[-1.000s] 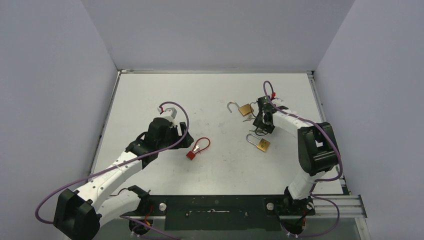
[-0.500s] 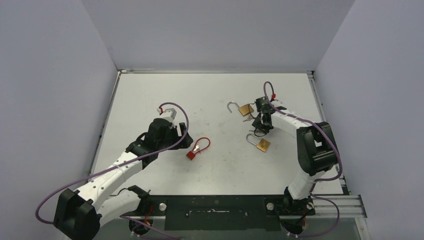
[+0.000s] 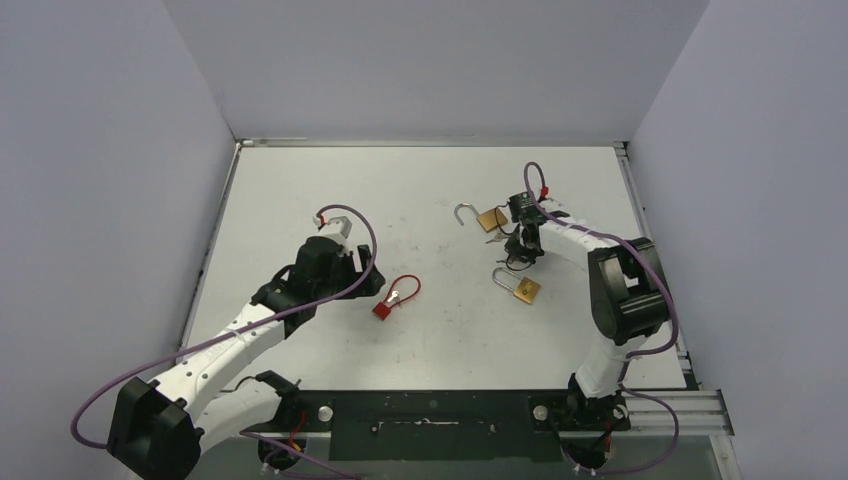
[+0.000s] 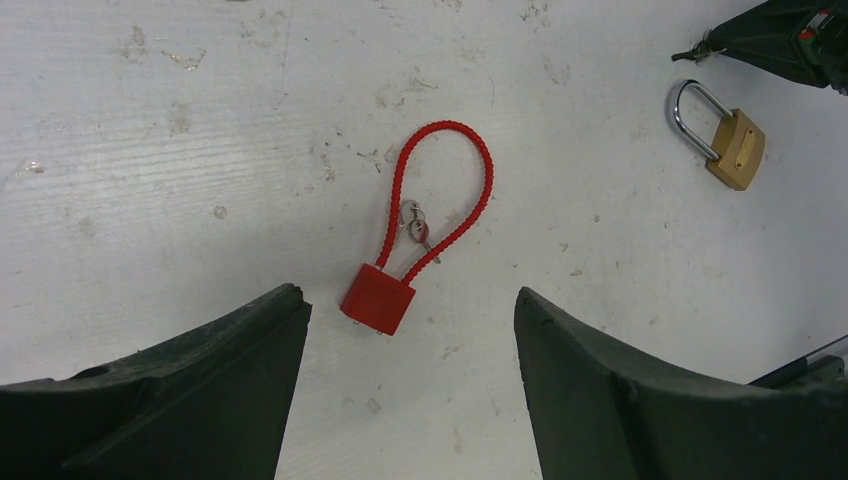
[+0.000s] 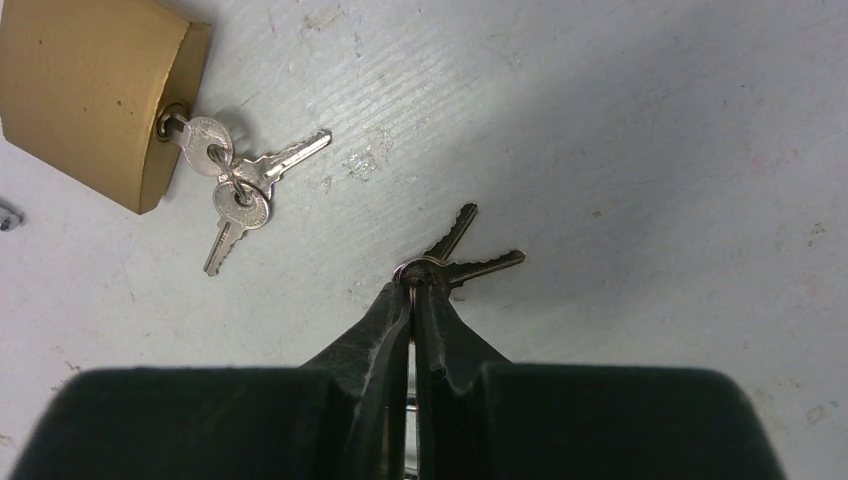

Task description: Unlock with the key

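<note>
My right gripper is shut on the ring end of a pair of silver keys, whose blades stick out beyond the fingertips just over the table. In the top view this gripper sits between two brass padlocks. The far one has its shackle swung open and its own keys in the keyhole. The near one lies with its shackle shut. My left gripper hangs open above a red cable lock, touching nothing.
A small set of keys lies inside the red lock's cable loop. The near brass padlock shows at the left wrist view's upper right. White walls enclose the table on three sides.
The right gripper's jaws have closed onto the keys and the wrist has shifted slightly to the left. The left arm and the locks have stayed put.
</note>
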Robot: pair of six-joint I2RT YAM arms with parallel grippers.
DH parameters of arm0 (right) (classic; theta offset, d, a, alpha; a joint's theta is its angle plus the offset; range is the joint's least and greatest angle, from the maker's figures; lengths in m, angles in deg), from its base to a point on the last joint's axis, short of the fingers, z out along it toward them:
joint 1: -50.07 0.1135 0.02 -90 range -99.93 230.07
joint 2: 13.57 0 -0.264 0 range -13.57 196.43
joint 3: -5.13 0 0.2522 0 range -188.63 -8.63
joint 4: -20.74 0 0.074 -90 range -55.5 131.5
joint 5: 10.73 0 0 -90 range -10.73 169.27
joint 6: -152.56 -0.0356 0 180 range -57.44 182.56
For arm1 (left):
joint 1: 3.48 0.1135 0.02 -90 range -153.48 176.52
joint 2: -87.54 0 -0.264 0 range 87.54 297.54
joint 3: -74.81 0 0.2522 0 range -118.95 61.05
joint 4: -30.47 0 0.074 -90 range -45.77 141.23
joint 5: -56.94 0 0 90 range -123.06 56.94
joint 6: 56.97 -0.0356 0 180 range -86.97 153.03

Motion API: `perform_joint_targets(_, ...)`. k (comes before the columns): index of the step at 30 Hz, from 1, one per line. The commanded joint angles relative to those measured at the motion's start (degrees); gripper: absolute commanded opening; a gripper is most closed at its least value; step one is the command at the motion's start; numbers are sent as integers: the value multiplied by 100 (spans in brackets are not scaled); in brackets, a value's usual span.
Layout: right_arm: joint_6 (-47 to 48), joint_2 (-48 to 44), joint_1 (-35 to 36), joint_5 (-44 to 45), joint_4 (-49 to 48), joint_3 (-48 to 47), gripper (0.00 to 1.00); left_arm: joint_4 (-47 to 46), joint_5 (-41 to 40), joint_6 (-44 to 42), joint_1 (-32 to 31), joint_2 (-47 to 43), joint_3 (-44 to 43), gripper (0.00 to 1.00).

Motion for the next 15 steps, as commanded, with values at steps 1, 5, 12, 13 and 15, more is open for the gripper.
perform_joint_targets(1,353,-40,51,200,0,-132,0,-196,-53,52,53,-80,-87,73)
perform_joint_targets(5,915,-475,81,112,-346,-58,0,-366,7,228,62,-155,-73,73)
perform_joint_targets(12,1755,-1345,132,-867,-1182,240,0,-861,226,602,69,-343,-22,73)
perform_joint_targets(13,1837,-1464,153,-1092,-1249,274,0,-1017,336,678,70,-373,13,73)
perform_joint_targets(15,1915,-1686,244,-1475,-1294,311,0,-1444,632,831,70,-436,156,73)
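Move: My right hand already pinches the pair of keys at the table top. The locked small padlock they are meant for lies about 5 cm back and 2 cm to the right of it, at the same height. The open large padlock is some 9 cm ahead and 5 cm left, its own keys about 5 cm ahead and 3 cm left. From my empty left hand, the small padlock lies roughly 6 cm ahead, 26 cm right and 11 cm down. Keeping the keys shut between my right fingertips, I lift them off the table, slowly at first and then quickly, about 7 cm up with a drift of some 2 cm left. The wrist tips the fingers up towards forward and turns about 15 degrees counter-clockwise. My left hand, still open, rises about 2.5 cm and edges right. ##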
